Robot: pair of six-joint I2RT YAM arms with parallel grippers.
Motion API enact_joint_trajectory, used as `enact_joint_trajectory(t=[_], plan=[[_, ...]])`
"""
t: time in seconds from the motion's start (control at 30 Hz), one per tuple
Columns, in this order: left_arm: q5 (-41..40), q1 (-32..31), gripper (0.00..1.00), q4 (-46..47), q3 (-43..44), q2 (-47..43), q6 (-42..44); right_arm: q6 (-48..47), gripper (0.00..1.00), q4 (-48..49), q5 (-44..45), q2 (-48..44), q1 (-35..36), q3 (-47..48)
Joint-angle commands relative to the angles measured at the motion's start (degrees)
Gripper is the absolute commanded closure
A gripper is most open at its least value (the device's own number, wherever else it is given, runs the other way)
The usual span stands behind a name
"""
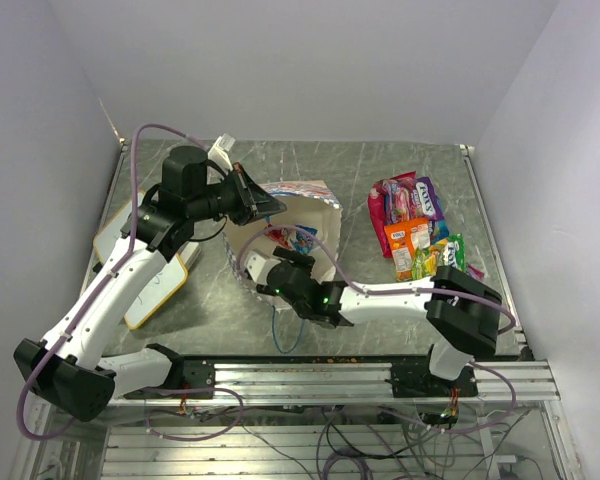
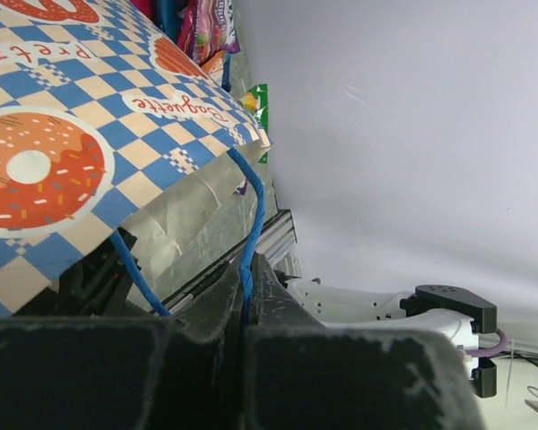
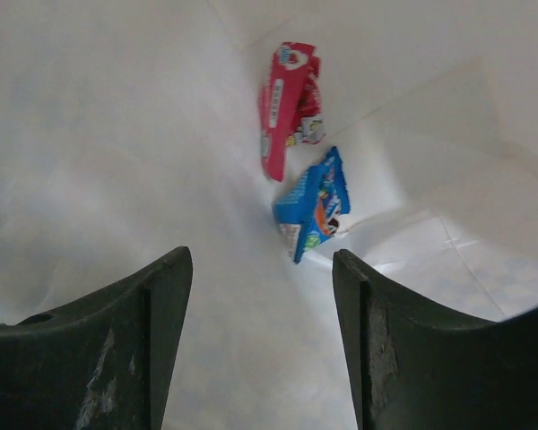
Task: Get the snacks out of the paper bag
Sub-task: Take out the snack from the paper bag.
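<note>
The paper bag (image 1: pixel 315 200) lies with its mouth toward the arms, and its checkered, donut-printed outside (image 2: pixel 72 134) shows in the upper left of the left wrist view. My left gripper (image 1: pixel 268 205) (image 2: pixel 247 269) is shut on the bag's blue cord handle (image 2: pixel 254 215), holding the top edge up. My right gripper (image 1: pixel 265 272) (image 3: pixel 262 269) is open inside the bag's mouth with nothing between its fingers. Just ahead of it, on the bag's pale inner wall, lie a blue packet (image 3: pixel 314 202) and a red packet (image 3: pixel 287 107). Several other snacks (image 1: pixel 415 225) lie piled on the table to the right of the bag.
A yellow-edged whiteboard (image 1: pixel 145 265) lies at the left, under the left arm. The bag's other blue cord (image 1: pixel 280 330) trails on the table toward the front rail (image 1: pixel 310 375). White walls close in the table at the back and sides.
</note>
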Motion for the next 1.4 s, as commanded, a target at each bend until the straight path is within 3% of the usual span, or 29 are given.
enact_joint_trajectory(t=[0.0, 0.43, 0.83, 0.9, 1.1, 1.37], plan=[[-0.61, 0.18, 0.93, 2.85, -0.23, -1.14, -0.61, 1.11, 0.37, 0.04, 1.02, 1.18, -3.46, 4.02], [-0.94, 0.18, 0.93, 1.13, 1.26, -0.12, -0.18, 5.35, 0.34, -9.54, -5.97, 7.76, -12.16, 12.95], [-1.94, 0.18, 0.93, 1.27, -0.14, -2.01, -1.09, 4.48, 0.38, -7.34, -5.63, 13.54, -14.83, 12.67], [-1.74, 0.18, 0.93, 0.77, -0.08, -1.97, -1.08, 3.87, 0.44, -7.44, -5.33, 14.51, -14.87, 13.3], [-3.06, 0.18, 0.93, 0.75, -0.01, -2.88, -1.18, 1.93, 0.79, -7.38, -7.78, 12.1, -14.53, 13.44], [-3.47, 0.2, 0.93, -0.3, 0.68, -1.75, 0.27, 0.43, 1.0, 0.61, -21.0, -2.02, -13.38, 0.16]])
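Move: The small blue snack packet lies inside the bag, about 10 cm ahead of the right hand, 4 cm to its right and 7 cm below. The small red packet lies some 6 cm to the left of the blue one, about level with it in depth, and the orange packet stands outside the bag roughly 25 cm to the right of the blue one. From the left hand the blue packet lies about 10 cm ahead, 4 cm right and 30 cm down. The blue packet is what the right hand goes for: with fingers open it slides forward into the bag some 7 cm and a little right, then sinks about 5 cm onto the packet, tipping down around 10 degrees. The fingers shut and pinch its near end, and the hand draws back and up about 3 cm each. The left hand keeps its grip on the blue handle, nearly still. ##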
